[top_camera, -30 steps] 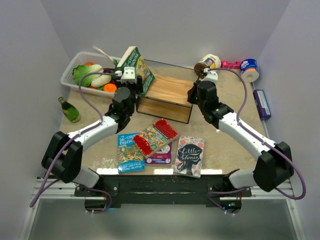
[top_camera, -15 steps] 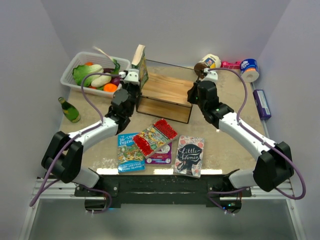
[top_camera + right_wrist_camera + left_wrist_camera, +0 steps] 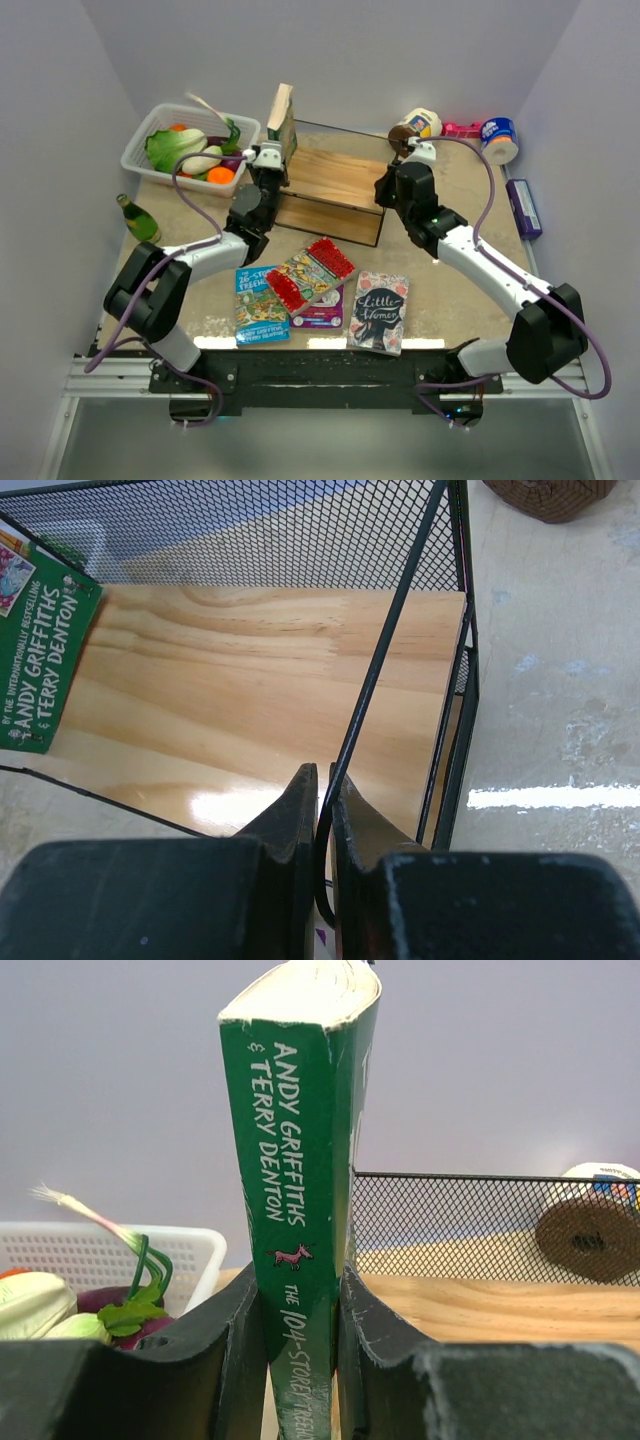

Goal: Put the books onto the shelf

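The green book point(image 3: 282, 118) stands upright at the left end of the shelf point(image 3: 335, 190), and my left gripper point(image 3: 268, 157) is shut on its lower spine. In the left wrist view both fingers point(image 3: 235, 1350) press the green book point(image 3: 300, 1210), with the shelf's board point(image 3: 480, 1305) behind. My right gripper point(image 3: 388, 190) is shut on the shelf's black wire frame point(image 3: 385, 680) at its right end, jaws [no gap] closed at my right gripper point(image 3: 320, 780). The blue Treehouse book point(image 3: 258, 305), red book point(image 3: 310, 272), purple book point(image 3: 322, 312) and grey Little Women book point(image 3: 380, 310) lie flat near the front edge.
A white basket point(image 3: 140, 150) of vegetables stands back left, just left of the green book. A green bottle point(image 3: 138, 220) lies at the left. A long purple box point(image 3: 522, 207), a blue-white roll point(image 3: 498, 138) and a jar point(image 3: 425, 122) sit back right.
The green book has swung from leaning with its cover showing to standing upright, and my left gripper has closed on it. The right arm has not moved.
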Robot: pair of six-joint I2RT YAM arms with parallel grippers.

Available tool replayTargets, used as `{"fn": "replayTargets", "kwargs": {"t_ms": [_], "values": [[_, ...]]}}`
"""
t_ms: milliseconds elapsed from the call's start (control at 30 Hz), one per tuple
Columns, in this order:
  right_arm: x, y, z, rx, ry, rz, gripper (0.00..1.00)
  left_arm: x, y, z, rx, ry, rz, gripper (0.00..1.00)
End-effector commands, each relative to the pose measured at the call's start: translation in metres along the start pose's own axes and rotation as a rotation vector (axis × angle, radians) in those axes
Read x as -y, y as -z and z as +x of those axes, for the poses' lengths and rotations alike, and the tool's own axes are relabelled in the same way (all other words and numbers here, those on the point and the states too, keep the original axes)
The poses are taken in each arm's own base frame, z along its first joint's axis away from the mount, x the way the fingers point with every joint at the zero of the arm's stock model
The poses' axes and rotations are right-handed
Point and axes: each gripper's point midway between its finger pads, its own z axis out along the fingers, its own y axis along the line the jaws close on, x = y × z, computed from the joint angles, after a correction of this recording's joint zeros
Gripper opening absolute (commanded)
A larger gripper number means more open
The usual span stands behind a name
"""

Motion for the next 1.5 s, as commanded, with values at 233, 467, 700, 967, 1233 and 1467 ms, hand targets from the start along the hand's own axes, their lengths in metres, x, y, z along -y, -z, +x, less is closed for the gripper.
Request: {"fn": "replayTargets", "kwargs": {"t_ms": [233, 467, 700, 967, 1233, 1467], "values": [[0.009, -0.001, 0.027, -0.087, 0.026, 0.012, 0.08, -0.03, -0.002, -0.001, -0.035, 0.002, -0.153, 0.61], [0.006, 0.001, 0.023, -0.086, 0.017, 0.006, 0.18, -0.036, -0.002, -0.015, -0.058, -0.007, -0.173, 0.69], [0.008, 0.006, 0.014, -0.073, 0.017, 0.024, 0.48, -0.052, 0.013, -0.027, -0.07, -0.022, -0.214, 0.76], [0.007, 0.024, -0.008, -0.026, -0.001, 0.028, 0.61, -0.065, 0.031, -0.041, -0.083, -0.031, -0.24, 0.82], [0.007, 0.03, -0.009, -0.019, -0.001, 0.012, 0.58, -0.058, 0.027, -0.044, -0.057, -0.077, -0.187, 0.78], [0.002, 0.016, 0.008, -0.057, -0.001, -0.017, 0.56, -0.046, 0.016, -0.037, -0.034, -0.083, -0.149, 0.73]]}}
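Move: The green book stands on the shelf's upper board, its spine already pinched by the left hand; its middle is about 6 cm ahead of that hand and 2 cm above. The vegetable basket sits some 26 cm to that hand's left, 12 cm farther out and 17 cm lower. The shelf's right frame bar is between the right fingertips; from that hand the green book is roughly 12 cm ahead, 22 cm left and 8 cm up. The green book's spine is let go: the left fingers open wide as the hand swings about 5 cm left, first dipping, then rising about 5 cm while drawing back from the shelf and turning some 10 degrees counter-clockwise. The right fingers open off the shelf's frame bar and ease back about 2.5 cm, dipping and coming up again. ##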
